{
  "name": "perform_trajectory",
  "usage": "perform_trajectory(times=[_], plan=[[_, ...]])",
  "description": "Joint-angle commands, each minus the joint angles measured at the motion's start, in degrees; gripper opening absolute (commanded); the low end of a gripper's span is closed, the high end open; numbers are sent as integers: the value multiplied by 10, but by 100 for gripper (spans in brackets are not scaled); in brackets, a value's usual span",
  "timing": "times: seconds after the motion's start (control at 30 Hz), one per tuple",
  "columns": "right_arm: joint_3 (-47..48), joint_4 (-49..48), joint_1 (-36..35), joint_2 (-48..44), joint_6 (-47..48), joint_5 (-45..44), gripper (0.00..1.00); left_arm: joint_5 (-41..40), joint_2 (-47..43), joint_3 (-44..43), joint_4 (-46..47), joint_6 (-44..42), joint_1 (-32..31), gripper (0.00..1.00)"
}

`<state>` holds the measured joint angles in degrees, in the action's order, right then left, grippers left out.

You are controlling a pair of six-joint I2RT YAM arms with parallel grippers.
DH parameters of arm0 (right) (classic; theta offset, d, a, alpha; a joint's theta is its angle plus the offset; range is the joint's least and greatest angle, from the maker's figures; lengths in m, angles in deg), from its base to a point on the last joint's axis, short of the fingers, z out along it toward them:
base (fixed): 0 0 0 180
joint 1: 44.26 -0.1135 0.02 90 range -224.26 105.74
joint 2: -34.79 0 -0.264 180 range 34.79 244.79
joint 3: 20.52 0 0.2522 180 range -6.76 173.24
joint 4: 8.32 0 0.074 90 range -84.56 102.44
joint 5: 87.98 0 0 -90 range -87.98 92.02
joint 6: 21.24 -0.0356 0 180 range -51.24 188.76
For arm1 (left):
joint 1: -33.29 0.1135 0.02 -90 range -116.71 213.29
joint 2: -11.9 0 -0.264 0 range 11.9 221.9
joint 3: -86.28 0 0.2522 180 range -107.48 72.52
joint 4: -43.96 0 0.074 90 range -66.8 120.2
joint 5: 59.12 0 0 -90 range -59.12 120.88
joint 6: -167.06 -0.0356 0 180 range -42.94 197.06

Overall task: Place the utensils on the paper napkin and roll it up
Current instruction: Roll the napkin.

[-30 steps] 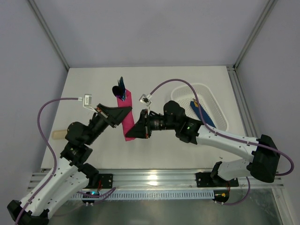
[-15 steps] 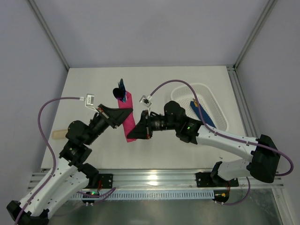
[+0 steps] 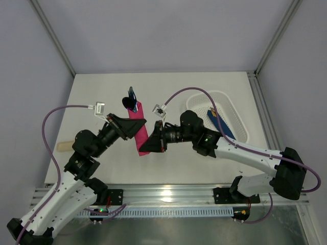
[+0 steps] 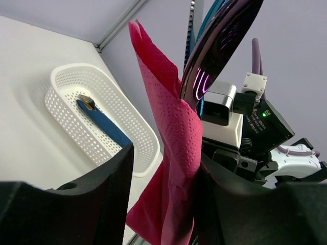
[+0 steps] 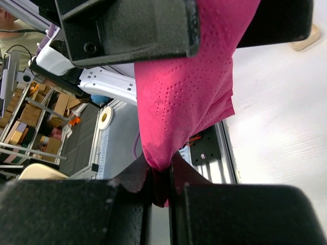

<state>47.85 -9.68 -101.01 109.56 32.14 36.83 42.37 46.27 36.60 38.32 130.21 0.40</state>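
Observation:
The magenta paper napkin (image 3: 138, 125) is wrapped round the dark purple utensils (image 3: 131, 99) and hangs in the air between both arms. The spoon head (image 4: 219, 46) sticks out of its upper end. My right gripper (image 3: 143, 149) is shut on the napkin's (image 5: 184, 97) lower end, which is pinched between the fingers of that gripper (image 5: 161, 189). My left gripper (image 4: 163, 204) is open around the middle of the napkin (image 4: 173, 148); the paper leans on one finger and a gap shows at the other.
A white perforated basket (image 3: 239, 120) stands on the right with a blue flat strip (image 3: 220, 124) in it, and both show as basket (image 4: 76, 84) and strip (image 4: 102, 122) in the left wrist view. A pale beige stick (image 3: 64, 146) lies at the table's left edge.
My left gripper has opened and let go of the napkin bundle, which it had been pinching. The right gripper still holds the lower end. Both arms have barely moved.

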Motion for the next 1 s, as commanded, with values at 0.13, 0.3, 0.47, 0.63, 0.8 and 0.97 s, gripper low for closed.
perform_trajectory(times=[0.13,0.3,0.47,0.63,0.8,0.97], plan=[[7,-76,6,-32,1,11,4,19,-10,-33,-50,-30,2,55],[8,-72,7,-34,0,16,3,60,-25,-26,-57,-21,2,60],[6,-71,7,-37,1,23,4,103,-29,-20,-34,-11,2,67],[7,-66,8,-37,3,28,4,130,-12,-8,-6,13,2,67],[6,-65,7,-39,4,30,4,136,11,-4,5,20,2,68],[8,-62,7,-37,4,29,4,151,21,-1,27,31,2,68]])
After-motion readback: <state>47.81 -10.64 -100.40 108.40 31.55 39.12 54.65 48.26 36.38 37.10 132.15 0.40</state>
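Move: The rolled napkin runs between the left hand's half-open fingers, its middle about 1 cm to their right and roughly level. The right hand's closed pads pinch its near end some 8 cm back from the left hand point, 2 cm right and 5 cm below, while the utensil heads stick out about 11 cm ahead, 2 cm left and 7 cm above. From the right hand, the napkin's middle is about 8 cm ahead, 1 cm left and 5 cm up. The napkin roll stays pinched at its near end by the right hand, which rises about 1 cm and otherwise barely shifts. Around the roll the left fingers open wider and slide down its length towards that pinch: first about 3 cm back, then 2 cm right and 1 cm down, the hand turning some 10 degrees clockwise. ##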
